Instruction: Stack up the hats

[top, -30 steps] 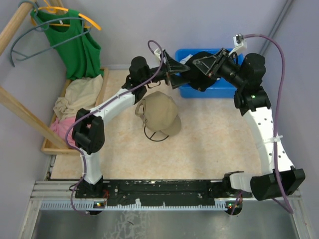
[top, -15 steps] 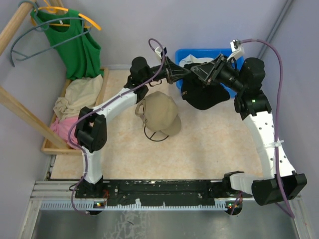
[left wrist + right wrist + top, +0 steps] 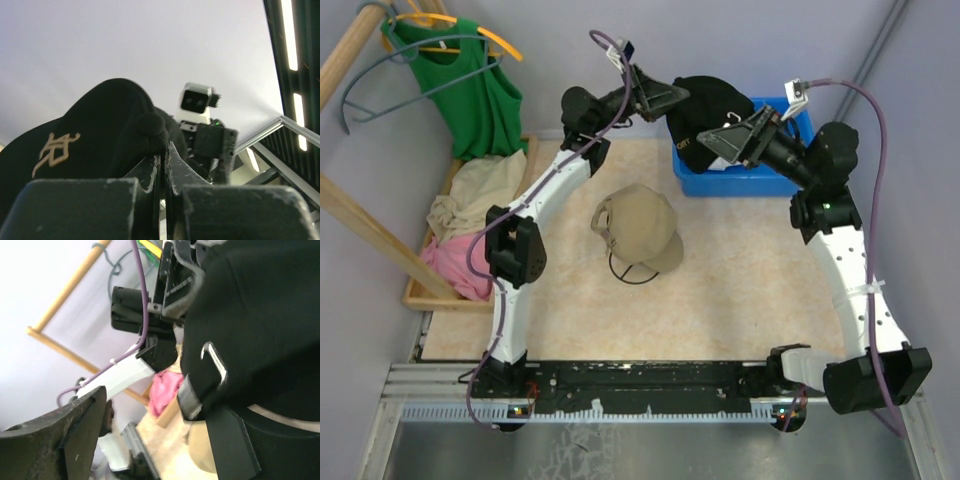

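Note:
A black hat with a tan logo hangs in the air above the left end of the blue bin. My left gripper is raised at the back and shut on a fold of the hat's fabric. My right gripper is just below and right of the hat, its jaws wide apart. The hat's back strap and buckle hang against its right finger. A tan hat lies on the table's middle, its edge also visible.
A dark wire frame pokes out under the tan hat. A wooden tray at the left holds beige and pink cloth. A green top hangs from a wooden rack.
The left gripper shut on the black hat and lifted it up and back over the bin. The right gripper opened and let go of the hat.

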Robot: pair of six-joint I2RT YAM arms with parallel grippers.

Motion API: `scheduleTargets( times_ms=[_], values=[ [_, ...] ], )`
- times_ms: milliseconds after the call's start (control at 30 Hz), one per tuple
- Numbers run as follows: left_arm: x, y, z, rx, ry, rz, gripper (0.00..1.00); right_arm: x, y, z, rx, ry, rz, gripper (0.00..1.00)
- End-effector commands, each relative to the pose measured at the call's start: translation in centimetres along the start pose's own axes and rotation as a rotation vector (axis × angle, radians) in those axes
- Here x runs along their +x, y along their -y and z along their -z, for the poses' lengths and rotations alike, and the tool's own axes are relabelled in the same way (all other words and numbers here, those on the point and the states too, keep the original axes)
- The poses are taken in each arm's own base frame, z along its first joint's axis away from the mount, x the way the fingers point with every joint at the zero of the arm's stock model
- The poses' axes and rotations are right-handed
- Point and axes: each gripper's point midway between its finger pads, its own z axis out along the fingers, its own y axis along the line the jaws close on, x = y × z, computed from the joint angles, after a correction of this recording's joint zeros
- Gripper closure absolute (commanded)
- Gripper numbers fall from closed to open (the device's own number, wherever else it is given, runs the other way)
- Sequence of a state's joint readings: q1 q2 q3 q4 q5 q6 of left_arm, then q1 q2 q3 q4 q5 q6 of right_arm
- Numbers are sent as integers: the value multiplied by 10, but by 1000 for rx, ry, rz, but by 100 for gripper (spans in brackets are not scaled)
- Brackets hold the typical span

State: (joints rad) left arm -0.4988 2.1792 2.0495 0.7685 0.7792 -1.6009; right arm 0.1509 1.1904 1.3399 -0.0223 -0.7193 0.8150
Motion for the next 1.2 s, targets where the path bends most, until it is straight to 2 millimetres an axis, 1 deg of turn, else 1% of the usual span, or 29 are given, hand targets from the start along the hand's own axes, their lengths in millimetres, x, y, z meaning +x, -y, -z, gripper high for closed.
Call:
scheduleTargets(
  times_ms=[0, 33, 100, 133, 200, 233, 267, 333, 467, 533, 700, 833, 933, 1033, 1167],
  values=[
    [-21, 42, 10, 104, -5, -141, 100, -7, -30, 15, -225, 23, -122, 22],
    [-24, 46, 13, 116, -7, -157, 100, -7, -31, 19, -263, 34, -208, 23],
    [-27, 55, 16, 131, -22, -192, 100, -9, -32, 24, -338, 61, -307, 27],
    [-26, 58, 18, 138, -32, -206, 100, -10, -33, 28, -381, 68, -348, 27],
    [-26, 64, 22, 150, -43, -226, 100, -13, -36, 35, -472, 81, -432, 26],
    [-26, 67, 24, 155, -49, -232, 100, -16, -42, 42, -539, 100, -442, 25],
    [-25, 70, 26, 159, -54, -234, 100, -17, -40, 46, -577, 109, -486, 24],
    [-24, 75, 28, 170, -62, -237, 100, -17, -33, 51, -635, 125, -566, 21],
    [-21, 91, 30, 209, -66, -233, 100, -10, -4, 49, -654, 149, -701, 21],
    [-21, 99, 31, 225, -62, -215, 100, -4, 7, 46, -635, 148, -704, 22],
    [-20, 122, 32, 262, -32, -161, 100, 2, 30, 36, -557, 159, -616, 22],
    [-23, 137, 30, 284, 13, -102, 100, 1, 47, 26, -559, 186, -536, 22],
    [-21, 148, 26, 307, 41, -42, 100, -3, 57, 17, -551, 208, -462, 22],
    [-17, 155, 22, 323, 45, 7, 100, -5, 78, 3, -509, 210, -394, 23],
    [-12, 164, 21, 338, 58, 50, 100, -11, 102, -10, -463, 230, -364, 23]
  ],
)
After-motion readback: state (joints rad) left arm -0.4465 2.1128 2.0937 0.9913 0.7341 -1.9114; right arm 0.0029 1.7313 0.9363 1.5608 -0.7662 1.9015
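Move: The beige hats lie about 8 cm to the left of the left hand, 4 cm back and nearly 40 cm below. The black hat hangs in its fingers, its middle some 7 cm right, 1 cm farther out and 6 cm lower. From the open right hand that black hat is roughly 8 cm ahead, 2 cm left and 5 cm below. The blue bin stands about 35 cm ahead of the right hand, 13 cm right and 38 cm down. Keeping its pinch on the black hat's edge, the left hand draws it left and up, then goes on rising with a slight pull back, about 9 cm up in all. The right hand, fingers still wide open, rolls some 40 degrees with its left side rising as it sinks about 8 cm and shifts right, away from the hat, then reaches forward roughly 5 cm, ending below and right of it. ##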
